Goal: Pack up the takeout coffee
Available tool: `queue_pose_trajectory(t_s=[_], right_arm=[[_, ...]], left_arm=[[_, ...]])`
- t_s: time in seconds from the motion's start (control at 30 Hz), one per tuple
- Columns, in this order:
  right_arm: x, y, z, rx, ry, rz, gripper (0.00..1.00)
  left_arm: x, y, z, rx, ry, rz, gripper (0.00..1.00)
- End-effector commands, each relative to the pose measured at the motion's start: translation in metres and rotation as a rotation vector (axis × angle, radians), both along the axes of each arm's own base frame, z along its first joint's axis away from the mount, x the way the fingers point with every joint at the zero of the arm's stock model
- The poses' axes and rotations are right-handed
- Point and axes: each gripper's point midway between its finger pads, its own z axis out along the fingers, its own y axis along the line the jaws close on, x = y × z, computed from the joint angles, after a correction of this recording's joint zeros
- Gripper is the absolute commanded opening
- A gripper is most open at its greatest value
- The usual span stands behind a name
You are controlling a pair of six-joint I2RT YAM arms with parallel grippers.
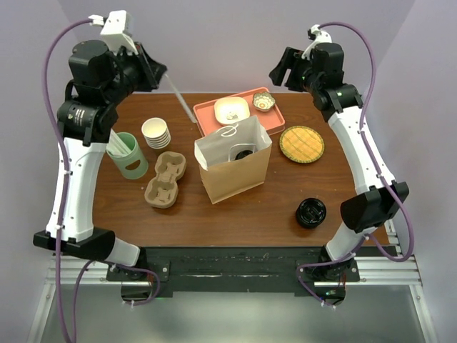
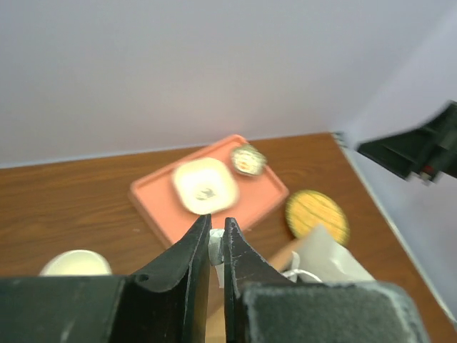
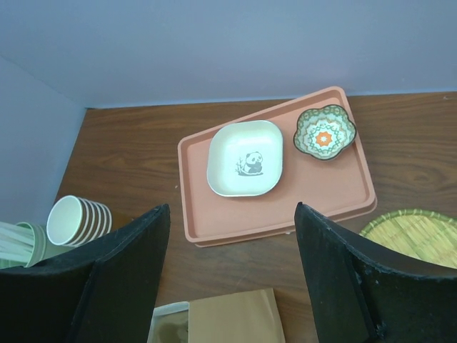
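Note:
The brown paper bag (image 1: 233, 171) stands open in the middle of the table. Inside its mouth shows a round black lid, the takeout coffee (image 1: 243, 153); the cup under it is hidden. My left gripper (image 1: 163, 71) hangs high at the back left, shut on a thin white stick (image 1: 180, 96) that slants down toward the tray. In the left wrist view the jaws (image 2: 216, 227) pinch that white stick (image 2: 214, 246). My right gripper (image 1: 283, 70) is raised at the back right, open and empty; its wrist view (image 3: 232, 207) looks down past the bag's (image 3: 232, 318) rim.
A salmon tray (image 1: 268, 123) behind the bag carries a white panda plate (image 1: 231, 109) and a patterned bowl (image 1: 263, 101). A yellow woven mat (image 1: 301, 143) lies right. At left are stacked cream cups (image 1: 156, 132), a green holder (image 1: 128, 156) and a pulp cup carrier (image 1: 166, 179). A squat black round piece (image 1: 310, 212) sits front right.

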Motion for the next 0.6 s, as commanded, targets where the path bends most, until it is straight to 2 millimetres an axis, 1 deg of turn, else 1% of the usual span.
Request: queue_pose_trajectory(t_s=[0.0,0.03,0.07,0.1,0.17,0.2,0.27,0.33,0.37,0.4,0.43,0.47,0.5,0.57], right_arm=[[-0.019,-0.019,0.042,-0.015,-0.085,-0.056,0.75],[-0.021,-0.020,0.040,-0.029,-0.085,-0.052,0.75],[-0.023,-0.025,0.041,-0.037,-0.085,-0.073,0.75],[-0.024,-0.026,0.040,-0.041,-0.083,-0.077,0.75],[-0.027,-0.027,0.040,-0.046,-0.081,-0.076,0.76],[-0.028,-0.027,0.040,-0.046,-0.081,-0.076,0.76],[-0.030,-0.027,0.038,-0.046,-0.076,-0.075,0.76],[-0.032,-0.028,0.036,-0.047,-0.072,-0.075,0.76],[-0.033,-0.027,0.035,-0.047,-0.069,-0.070,0.76],[-0.035,-0.026,0.035,-0.045,-0.070,-0.063,0.76],[-0.036,-0.025,0.032,-0.043,-0.060,-0.058,0.76],[-0.037,-0.024,0.030,-0.044,-0.052,-0.053,0.76],[-0.038,-0.025,0.028,-0.046,-0.046,-0.054,0.77],[-0.041,-0.026,0.026,-0.056,-0.031,-0.050,0.78]], left_arm=[[-0.027,-0.048,0.000,-0.132,0.012,-0.244,0.06],[-0.029,-0.053,0.001,-0.137,-0.003,-0.268,0.05],[-0.036,-0.057,0.000,-0.147,0.000,-0.284,0.04],[-0.033,-0.058,-0.012,-0.149,0.029,-0.283,0.04],[-0.039,-0.061,-0.015,-0.152,0.033,-0.309,0.03],[-0.039,-0.062,-0.021,-0.153,0.050,-0.309,0.03],[-0.045,-0.064,-0.019,-0.164,0.041,-0.330,0.03],[-0.045,-0.064,-0.023,-0.163,0.049,-0.328,0.05],[-0.045,-0.063,-0.025,-0.150,0.048,-0.323,0.10],[-0.044,-0.063,-0.034,-0.140,0.066,-0.318,0.15],[-0.043,-0.063,-0.042,-0.132,0.083,-0.317,0.23],[-0.044,-0.062,-0.047,-0.122,0.087,-0.318,0.39],[-0.042,-0.062,-0.062,-0.114,0.118,-0.315,0.46],[-0.043,-0.060,-0.070,-0.094,0.119,-0.311,0.59]])
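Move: The left hand holds the straw high over the table. The paper bag it is bound for stands about 17 cm to its right and 4 cm nearer the base, its middle some 37 cm lower. The pulp carrier lies roughly 6 cm left and 5 cm back of the hand, the cup stack 10 cm left and 8 cm ahead, the pink tray 17 cm right and 20 cm ahead. From the right hand the bag is about 13 cm left and 15 cm back. Bringing the hanging straw down over the left part of the bag's mouth, the left hand sinks about 6 cm, goes as far right and draws a little back, its fingers turning some 15 degrees clockwise and tipping slightly down. It slows nearly to a stop sideways before the fingers open about halfway and let go of the straw. The open, empty right hand backs off about 3 cm and drifts right, rising and then starting to sink. ##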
